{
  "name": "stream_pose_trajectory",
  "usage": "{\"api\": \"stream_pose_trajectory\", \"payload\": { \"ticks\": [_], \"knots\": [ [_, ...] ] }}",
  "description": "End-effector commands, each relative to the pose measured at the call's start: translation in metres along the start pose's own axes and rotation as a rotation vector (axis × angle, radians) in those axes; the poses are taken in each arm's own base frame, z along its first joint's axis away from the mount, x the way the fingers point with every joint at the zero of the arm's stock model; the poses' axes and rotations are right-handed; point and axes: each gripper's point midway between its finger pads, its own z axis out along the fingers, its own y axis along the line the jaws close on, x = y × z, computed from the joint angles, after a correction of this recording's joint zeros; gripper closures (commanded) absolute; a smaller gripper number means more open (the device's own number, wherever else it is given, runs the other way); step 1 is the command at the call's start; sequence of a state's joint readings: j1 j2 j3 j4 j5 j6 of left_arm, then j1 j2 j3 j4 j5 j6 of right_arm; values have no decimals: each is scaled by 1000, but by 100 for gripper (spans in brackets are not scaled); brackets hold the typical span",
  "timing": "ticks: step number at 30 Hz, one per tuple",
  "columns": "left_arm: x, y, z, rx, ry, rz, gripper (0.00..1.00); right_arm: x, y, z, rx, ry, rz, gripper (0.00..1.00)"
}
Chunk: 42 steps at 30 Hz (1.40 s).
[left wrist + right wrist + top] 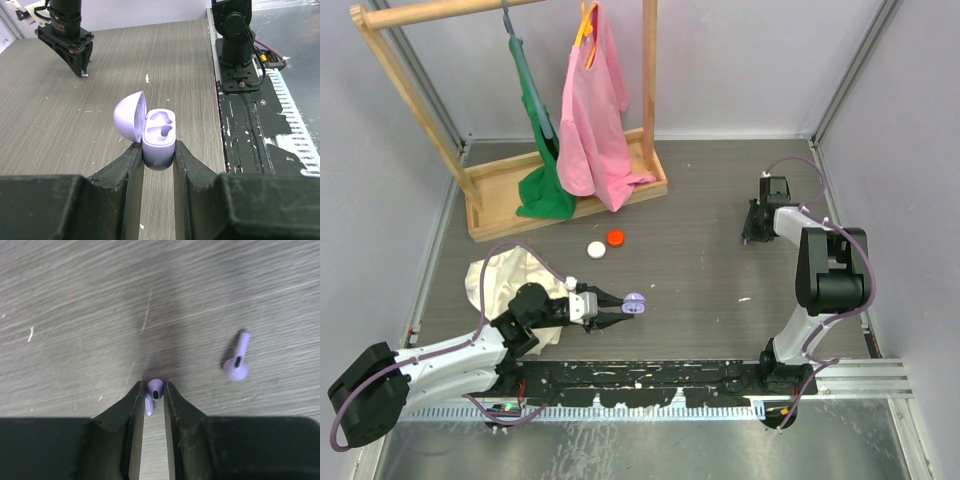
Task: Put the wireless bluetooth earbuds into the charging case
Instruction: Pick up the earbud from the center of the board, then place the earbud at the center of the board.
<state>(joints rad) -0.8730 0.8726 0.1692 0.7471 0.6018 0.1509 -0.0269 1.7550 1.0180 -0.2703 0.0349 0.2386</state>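
My left gripper [158,151] is shut on the charging case [159,137], a pale-lavender case held well above the table with its lid [130,116] flipped open to the left and both wells empty. In the top view the charging case [634,303] sits at the left gripper's [623,310] tips, near the table's front centre. At the far right my right gripper [154,389] points down at the table, shut on one small lavender earbud [154,388] with its stem towards the camera. A second earbud [237,362] lies loose on the table to its right.
A wooden clothes rack [560,195] with a pink [592,110] and a green garment [542,150] stands at the back left. A white cap [596,249] and a red-orange cap [615,237] lie mid-table. A cream cloth [510,275] lies behind my left arm.
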Motion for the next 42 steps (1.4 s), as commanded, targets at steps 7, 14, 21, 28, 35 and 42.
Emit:
{"api": "stream_pose_trajectory", "payload": {
  "ticks": [7,14,21,28,35,42],
  "knots": [
    [-22,5,2,-12,-56,65,100,34,65,-46,-153,51,-163,76],
    [-23,6,1,-19,-60,70,100,80,109,-70,-185,129,-335,75],
    [-24,6,1,-23,-61,72,100,123,139,-94,-210,171,-457,75],
    [-23,6,1,-25,-58,70,100,163,143,-105,-212,203,-492,74],
    [-22,6,1,-24,-54,69,100,195,136,-111,-192,250,-525,73],
    [-21,6,2,-22,-53,68,100,210,126,-110,-158,297,-548,69]
  ]
}}
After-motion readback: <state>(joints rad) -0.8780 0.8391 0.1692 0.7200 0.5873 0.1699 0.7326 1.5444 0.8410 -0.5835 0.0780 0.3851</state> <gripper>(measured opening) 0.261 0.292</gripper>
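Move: The right hand, low over the board, already pinches one earbud; the clear spot at the board's centre where it is taken lies about 19 cm back and 19 cm left. Beyond that, the open lilac case is some 25 cm back, 33 cm left and 15 cm higher; the other earbud lies about 6 cm right and 1 cm ahead. From the left hand, holding the case, that spot is roughly 7 cm ahead, 17 cm right and 15 cm below. Keeping the earbud between its fingertips, the right hand sweeps left and back, skimming within a couple of centimetres of its starting height, towards the lilac case in the left hand; it covers about 19 cm each way, the leftward part ending first so that the last stretch runs nearly straight back and dips about 2 cm. On the way the wrist swings some 35 degrees counter-clockwise and late on the fingers tip to point more steeply down, their grip easing slightly at the end over the bare board to the right of the case. ##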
